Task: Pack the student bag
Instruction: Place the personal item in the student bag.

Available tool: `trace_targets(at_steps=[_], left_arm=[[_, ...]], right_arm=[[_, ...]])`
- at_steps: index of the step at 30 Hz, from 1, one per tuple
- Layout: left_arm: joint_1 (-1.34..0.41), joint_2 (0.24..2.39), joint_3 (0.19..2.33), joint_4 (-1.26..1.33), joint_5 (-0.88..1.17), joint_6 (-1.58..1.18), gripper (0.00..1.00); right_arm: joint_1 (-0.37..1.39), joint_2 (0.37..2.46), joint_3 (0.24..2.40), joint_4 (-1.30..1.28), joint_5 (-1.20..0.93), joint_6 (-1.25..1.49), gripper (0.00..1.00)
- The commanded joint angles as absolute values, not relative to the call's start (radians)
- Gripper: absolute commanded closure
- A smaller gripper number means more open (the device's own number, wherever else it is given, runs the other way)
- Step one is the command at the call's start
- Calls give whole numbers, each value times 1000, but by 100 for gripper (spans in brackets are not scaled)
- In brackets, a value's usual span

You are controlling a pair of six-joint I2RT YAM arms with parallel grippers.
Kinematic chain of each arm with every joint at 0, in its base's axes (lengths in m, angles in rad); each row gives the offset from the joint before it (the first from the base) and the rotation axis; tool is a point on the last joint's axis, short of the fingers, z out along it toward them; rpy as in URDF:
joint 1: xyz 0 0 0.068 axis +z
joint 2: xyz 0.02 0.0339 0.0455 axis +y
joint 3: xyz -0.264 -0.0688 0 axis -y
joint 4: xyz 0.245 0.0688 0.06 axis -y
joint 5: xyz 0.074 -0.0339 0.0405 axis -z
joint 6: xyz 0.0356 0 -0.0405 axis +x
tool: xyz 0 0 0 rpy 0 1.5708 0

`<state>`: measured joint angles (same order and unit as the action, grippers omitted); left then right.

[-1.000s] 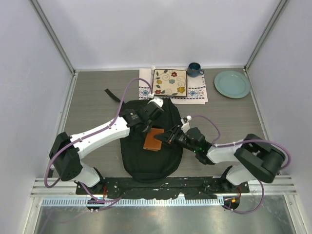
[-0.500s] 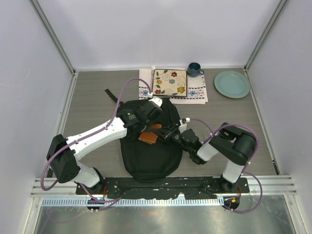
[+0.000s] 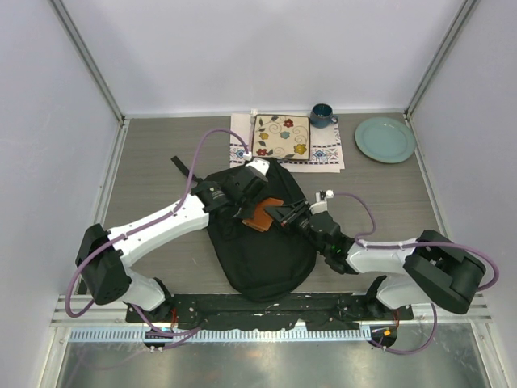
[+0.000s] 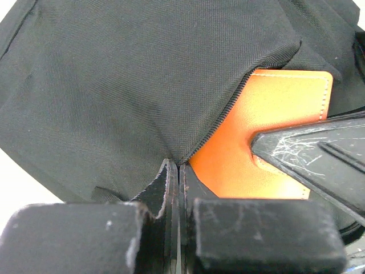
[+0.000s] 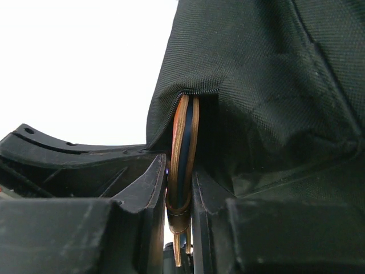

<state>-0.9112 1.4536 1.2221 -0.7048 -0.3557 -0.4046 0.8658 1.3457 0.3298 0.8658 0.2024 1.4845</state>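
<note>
The student bag (image 3: 262, 255) lies black and rounded in the middle of the table, and its fabric (image 4: 125, 85) fills the left wrist view. My left gripper (image 3: 244, 210) is shut on the bag's zipper edge (image 4: 180, 166) and holds the opening up. My right gripper (image 3: 280, 216) is shut on a flat orange-brown leather case (image 3: 261, 215), pinching its spine (image 5: 181, 188). The case (image 4: 268, 125) sits partly under the lifted flap, at the mouth of the bag (image 5: 268, 85). A right finger (image 4: 319, 157) lies across it.
At the back lie a floral square (image 3: 282, 136) on a patterned mat (image 3: 326, 155), a dark blue cup (image 3: 321, 115) and a pale green plate (image 3: 384, 139). A black strap (image 3: 184, 164) trails off the bag's upper left. Enclosure walls stand on three sides.
The right arm has pushed the leather case up and back into the bag's opening. The left gripper has stayed shut on the edge, and the bag has turned and slid toward the lower right.
</note>
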Motion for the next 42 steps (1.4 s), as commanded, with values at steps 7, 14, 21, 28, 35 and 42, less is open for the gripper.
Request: trace_targets(at_steps=[7, 14, 21, 28, 35, 42], left_arm=[[-913, 1430, 1273, -710, -299, -456, 100], [-913, 1416, 1273, -727, -276, -456, 100], [-913, 1407, 1272, -726, -253, -463, 100], [-913, 1407, 1282, -750, -278, -451, 100], [-913, 1373, 1276, -724, -207, -440, 100], [-911, 1339, 1267, -741, -210, -407, 100]], right_arm=[[953, 1437, 364, 946, 410, 1427, 100], [954, 1505, 394, 1101, 484, 1361, 100], [953, 1502, 448, 1086, 552, 1302, 100], [951, 1563, 431, 1258, 482, 1328, 100], [951, 1607, 504, 1189, 451, 1266, 100], [956, 1762, 617, 1149, 376, 1203, 100]])
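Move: The right gripper holds the brown wallet, its middle about 3 cm ahead and 2 cm left of the fingers at their height. The bag's zipped opening lies about 5 cm ahead and 4 cm left of that gripper, some 1 cm lower. The flowered board is roughly 24 cm ahead, 2 cm right and 14 cm below. The left gripper pinches the opening's zip edge, with the opening about 4 cm ahead, 1 cm right and 1 cm below it. Keep the right fingers shut on the wallet and dip about 3 cm, then ease forward while coming back up, tipping the fingertips up some 10 degrees. Finish with a quicker push left and forward, about 4 cm, driving wallet and fingers under the zip edge. Keep the left gripper's pinch on that edge, drawing it slightly back and up. ##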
